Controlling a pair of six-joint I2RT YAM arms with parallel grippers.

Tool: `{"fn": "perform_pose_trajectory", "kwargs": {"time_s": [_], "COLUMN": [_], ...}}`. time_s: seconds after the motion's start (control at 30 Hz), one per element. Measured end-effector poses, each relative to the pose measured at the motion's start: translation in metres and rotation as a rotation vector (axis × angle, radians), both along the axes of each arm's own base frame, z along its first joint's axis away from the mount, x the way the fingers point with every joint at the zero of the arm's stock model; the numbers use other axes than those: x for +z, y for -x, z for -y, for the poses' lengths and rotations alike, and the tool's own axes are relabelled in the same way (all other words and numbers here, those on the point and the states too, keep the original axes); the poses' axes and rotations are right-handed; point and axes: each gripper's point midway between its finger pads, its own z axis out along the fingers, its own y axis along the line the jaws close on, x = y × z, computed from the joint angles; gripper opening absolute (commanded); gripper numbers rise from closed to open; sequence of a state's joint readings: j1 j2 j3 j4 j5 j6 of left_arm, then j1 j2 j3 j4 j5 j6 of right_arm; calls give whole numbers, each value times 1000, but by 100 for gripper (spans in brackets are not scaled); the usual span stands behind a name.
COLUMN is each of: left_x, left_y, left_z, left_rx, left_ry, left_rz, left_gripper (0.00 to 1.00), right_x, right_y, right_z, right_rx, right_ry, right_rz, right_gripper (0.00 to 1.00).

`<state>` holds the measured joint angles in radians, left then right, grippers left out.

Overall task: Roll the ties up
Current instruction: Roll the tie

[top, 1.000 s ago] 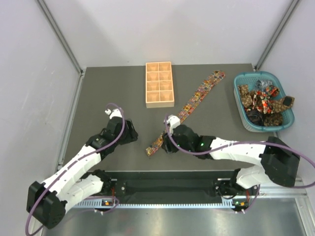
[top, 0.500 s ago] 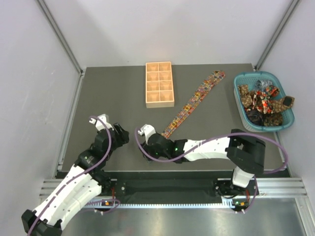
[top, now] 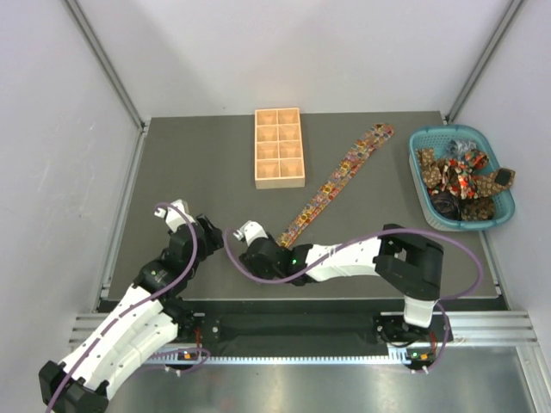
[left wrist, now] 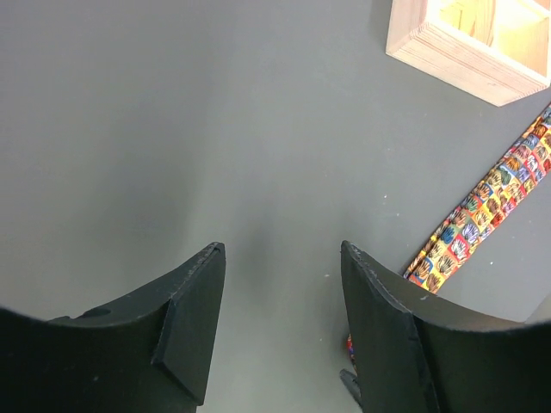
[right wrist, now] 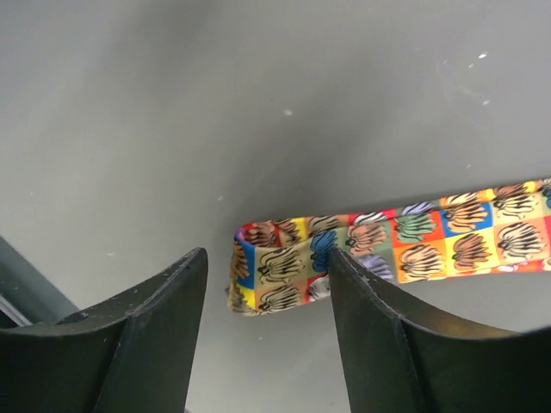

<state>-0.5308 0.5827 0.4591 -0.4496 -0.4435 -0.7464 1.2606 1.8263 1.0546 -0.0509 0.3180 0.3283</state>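
One tie (top: 340, 176), printed in small coloured squares, lies stretched diagonally on the dark table from the back right toward the front middle. Its narrow near end (right wrist: 275, 267) is folded back on itself into a small loop. My right gripper (right wrist: 268, 253) stands open just short of that loop. Its right finger (right wrist: 370, 301) overlaps the fabric in view, and nothing is pinched. In the top view the right gripper (top: 263, 255) sits low at the tie's near end. My left gripper (left wrist: 282, 245) is open over bare table, left of the tie (left wrist: 482, 206). More ties (top: 461, 176) lie bunched in the basket.
A tan wooden tray (top: 279, 147) with several compartments stands at the back middle; its corner (left wrist: 448, 52) shows in the left wrist view. A teal basket (top: 426, 138) sits at the right edge. The left gripper (top: 211, 234) is a short gap left of the right gripper.
The right arm has swung left and nearer. The tie's near end, in view from above a second ago, is now hidden by the right gripper. The left arm drew back toward its base.
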Motion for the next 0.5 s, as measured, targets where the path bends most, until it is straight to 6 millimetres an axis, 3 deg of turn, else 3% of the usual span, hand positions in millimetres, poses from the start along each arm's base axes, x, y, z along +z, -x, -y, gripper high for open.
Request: {"fn": "perform_pose_trajectory", "kwargs": {"time_s": [0.13, 0.3, 0.5], "left_x": [0, -2, -4], "left_y": [0, 1, 1], "left_z": [0, 1, 2], "left_rx": [-1, -7, -15], "left_ry": [1, 1, -4], "left_rz": [0, -4, -12], "left_gripper": [60, 60, 59], "right_x": [-3, -6, -4], "right_y": [9, 21, 27], "right_z": [-3, -9, -18], "right_rx": [4, 27, 42], "right_ry": [6, 2, -39], "right_rz": [8, -1, -25], "right_gripper": [38, 28, 1]}}
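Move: The tie's folded near end lies practically between the right hand's open fingers, about 1 cm below the hand point. The strip runs out to its far end some 31 cm ahead and 32 cm to the right. The wooden tray stands about 27 cm ahead and 7 cm right. From the idle left hand, the tie's near end is about 6 cm back, 9 cm right and 10 cm below. Closing on the tie's near end, the right fingers pinch it and drag it 3 cm back and leftward. ##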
